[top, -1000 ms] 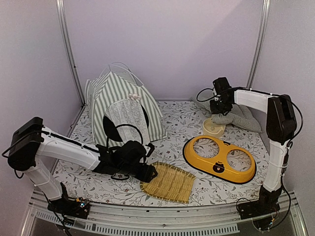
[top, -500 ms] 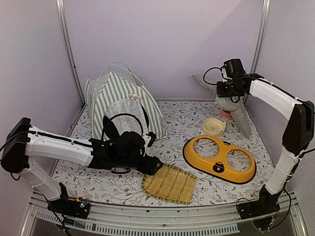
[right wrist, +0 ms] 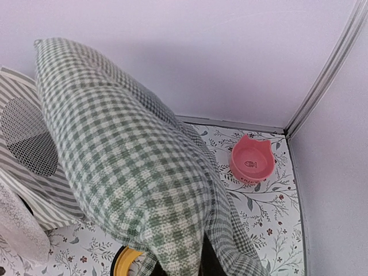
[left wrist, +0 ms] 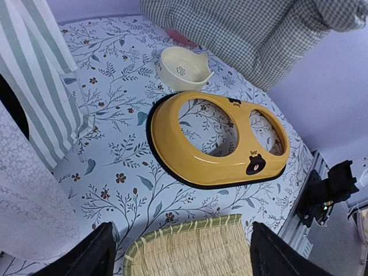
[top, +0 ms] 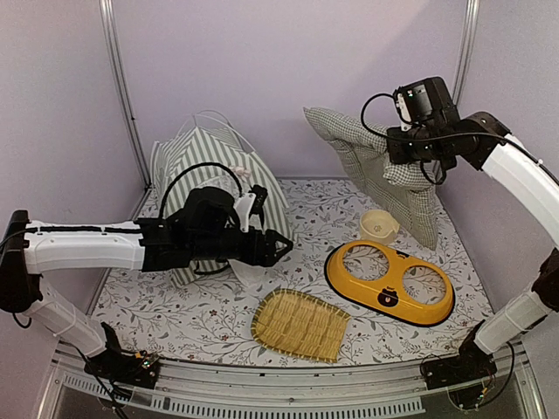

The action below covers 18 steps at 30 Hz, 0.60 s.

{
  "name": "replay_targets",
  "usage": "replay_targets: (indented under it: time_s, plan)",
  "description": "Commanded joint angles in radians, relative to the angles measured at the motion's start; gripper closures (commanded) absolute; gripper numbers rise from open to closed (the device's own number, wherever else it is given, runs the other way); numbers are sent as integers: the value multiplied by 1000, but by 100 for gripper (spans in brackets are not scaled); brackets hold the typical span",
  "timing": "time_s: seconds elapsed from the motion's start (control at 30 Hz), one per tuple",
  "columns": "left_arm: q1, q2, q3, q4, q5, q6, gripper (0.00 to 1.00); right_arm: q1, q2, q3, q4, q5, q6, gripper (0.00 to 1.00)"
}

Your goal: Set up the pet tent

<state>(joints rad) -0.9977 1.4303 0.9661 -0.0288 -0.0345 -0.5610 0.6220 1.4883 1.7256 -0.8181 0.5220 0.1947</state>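
Note:
The pet tent [top: 199, 161], grey-green and white striped, stands at the back left, and its lace curtain [left wrist: 26, 195] hangs at the left of the left wrist view. My left gripper [top: 278, 247] hovers open just in front of the tent door, above the floor, with nothing between its fingers [left wrist: 86, 256]. Below it lies a straw mat [left wrist: 190, 250]. My right gripper [top: 407, 164] is raised high at the back right, shut on a green-white checked cushion [top: 371, 166], which hangs from it. The cushion [right wrist: 126, 155] fills the right wrist view and hides the right fingertips.
A yellow two-hole bowl holder [top: 390, 281] lies right of centre with a cream bowl [top: 379, 225] behind it. A pink bowl [right wrist: 251, 159] sits in the back right corner. The straw mat [top: 300, 325] lies near the front edge. Frame posts and walls close in the back and sides.
My right arm has lifted the cushion off the floor. My left gripper has opened, left the straw mat and risen toward the tent front.

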Motion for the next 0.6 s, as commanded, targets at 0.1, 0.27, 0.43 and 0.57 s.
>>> replay_targets:
  time_s: [0.1, 0.27, 0.43, 0.57]
  plan:
    - [54, 5, 28, 82, 135, 19, 19, 147, -80, 84, -248, 231, 169, 100]
    - [62, 8, 16, 100, 156, 12, 19, 293, -13, 94, -369, 231, 291, 100]
    - [66, 5, -10, 99, 147, 2, 19, 451, 94, -73, -252, 10, 414, 100]
    - [75, -5, -47, 86, 118, -17, 19, 526, 124, -345, 106, -373, 422, 100]
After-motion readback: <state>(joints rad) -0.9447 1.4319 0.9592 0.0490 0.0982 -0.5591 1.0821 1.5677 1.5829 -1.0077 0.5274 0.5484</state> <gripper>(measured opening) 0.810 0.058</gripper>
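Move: The right hand already has the checked cushion pinched high above the table. The striped tent it is bound for stands about 40 cm to its left, roughly level with it in reach, its middle some 18 cm lower. Beneath the hand, about 36 cm down, the yellow tray lies 14 cm back and 7 cm left, the cream bowl 7 cm ahead and 8 cm left. From the left hand the tent is about 15 cm ahead and 17 cm left, 3 cm lower. Keeping its pinch on the cushion's edge, the right hand first draws it straight back, then swings it left towards the tent and down over the yellow tray with growing speed: roughly 13 cm back, 13 cm left and 11 cm down in all. In the later part the wrist tips down and turns counter-clockwise, some 15 to 20 degrees each. ##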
